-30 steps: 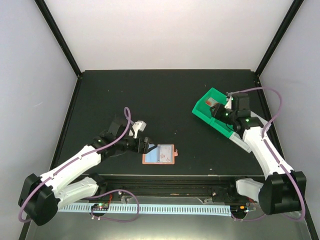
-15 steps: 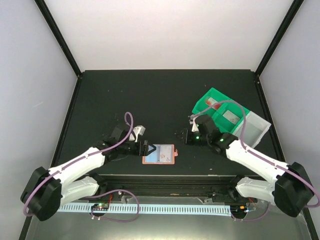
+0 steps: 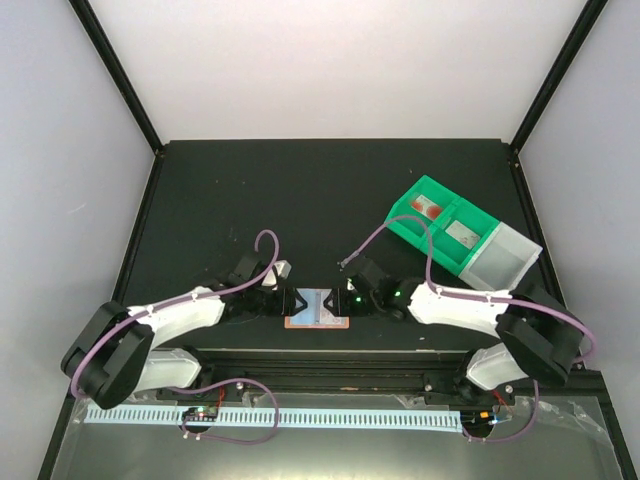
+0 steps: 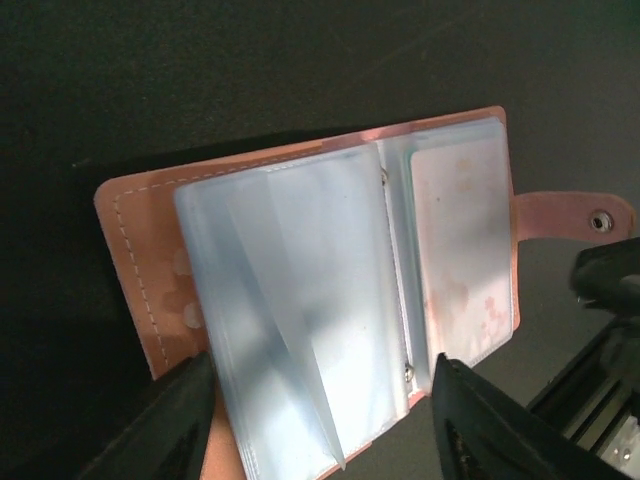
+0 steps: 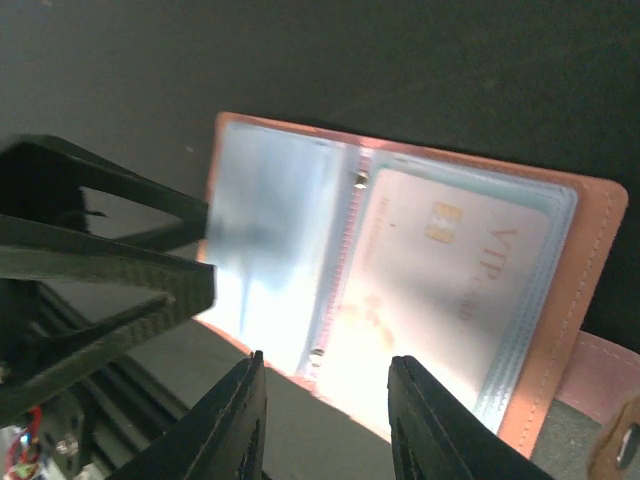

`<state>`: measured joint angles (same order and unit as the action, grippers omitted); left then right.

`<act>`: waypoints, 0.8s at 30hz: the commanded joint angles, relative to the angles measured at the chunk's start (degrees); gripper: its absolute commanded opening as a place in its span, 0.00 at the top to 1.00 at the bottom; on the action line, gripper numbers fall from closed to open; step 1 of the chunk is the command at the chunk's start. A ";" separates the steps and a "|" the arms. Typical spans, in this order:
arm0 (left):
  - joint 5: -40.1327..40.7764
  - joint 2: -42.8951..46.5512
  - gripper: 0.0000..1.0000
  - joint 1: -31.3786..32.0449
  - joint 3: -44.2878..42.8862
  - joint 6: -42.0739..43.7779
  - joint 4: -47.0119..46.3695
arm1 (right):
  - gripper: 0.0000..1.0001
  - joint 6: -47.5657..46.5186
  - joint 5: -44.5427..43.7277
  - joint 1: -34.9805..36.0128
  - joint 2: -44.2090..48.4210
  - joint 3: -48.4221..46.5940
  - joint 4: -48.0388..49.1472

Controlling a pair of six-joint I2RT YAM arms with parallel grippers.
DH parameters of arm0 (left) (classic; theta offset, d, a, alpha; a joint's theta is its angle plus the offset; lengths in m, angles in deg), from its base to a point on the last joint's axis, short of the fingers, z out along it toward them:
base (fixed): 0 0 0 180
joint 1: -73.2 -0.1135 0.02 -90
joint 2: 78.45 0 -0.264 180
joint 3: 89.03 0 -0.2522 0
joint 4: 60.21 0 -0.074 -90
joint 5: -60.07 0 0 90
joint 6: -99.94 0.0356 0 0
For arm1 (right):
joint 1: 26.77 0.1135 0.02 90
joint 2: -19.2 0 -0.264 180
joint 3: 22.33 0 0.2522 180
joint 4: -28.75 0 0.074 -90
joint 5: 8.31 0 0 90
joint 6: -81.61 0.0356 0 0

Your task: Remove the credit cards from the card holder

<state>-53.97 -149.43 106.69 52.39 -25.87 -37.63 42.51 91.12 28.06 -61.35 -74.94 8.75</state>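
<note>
The salmon-pink card holder (image 3: 318, 308) lies open on the black table near the front edge, its clear sleeves fanned up (image 4: 300, 300). A pale credit card (image 5: 460, 270) with a gold chip sits in one sleeve; in the left wrist view it shows as a pale card with pinkish marks (image 4: 462, 240). The snap tab (image 4: 570, 215) sticks out at the side. My left gripper (image 3: 291, 302) (image 4: 325, 365) is open, its fingers flanking the sleeve stack's near edge. From the opposite side my right gripper (image 3: 340, 300) (image 5: 328, 360) hovers open over the holder's edge, holding nothing.
A green compartment bin (image 3: 420, 240) stands at the right rear with two cards (image 3: 428, 207) inside and a pale tray section (image 3: 510, 255) beside it. The table's front rail (image 4: 590, 400) runs close in front of the holder. The two grippers face each other closely.
My right arm swung from the green bin down and left to the card holder. My left gripper moved in onto the holder's left edge and its jaws narrowed.
</note>
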 commanded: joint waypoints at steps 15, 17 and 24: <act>-5.20 -4.85 0.67 -0.37 3.53 -3.43 -10.94 | 0.64 -0.34 -11.66 0.58 -5.26 2.55 -2.60; -5.98 -5.32 0.68 -0.37 3.61 -3.79 -11.46 | 0.64 -0.37 -12.23 0.63 -4.62 2.80 -3.03; -6.22 -5.27 0.70 -0.41 3.90 -3.92 -11.51 | 0.64 0.20 -12.32 0.63 -4.43 3.21 -3.37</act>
<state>-58.64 -154.28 106.28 55.72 -29.35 -48.17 42.77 81.77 28.54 -66.01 -72.87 8.24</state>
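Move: The open card holder lies under both hands. The left hand is about 1 cm above the clear left sleeve, whose middle is 1 cm ahead; the metal spine lies some 4 cm to its right, 1 cm ahead. The VIP card's sleeve is about 4 cm below the right hand, 1 cm ahead and 1 cm right; from that hand the spine is 4 cm left, 1 cm ahead, the strap 5 cm right, level with it. Down first goes the right hand, a good 4 cm with its gap unchanged, until the fingertips press on the VIP card's sleeve; then, staying low, it draws nearly 3 cm to the right overall while tilting about 10 degrees. The left hand sinks about 1 cm as its fingers narrow to roughly half their gap, gathering the left sleeve between the tips, then follows about 1 cm right. ##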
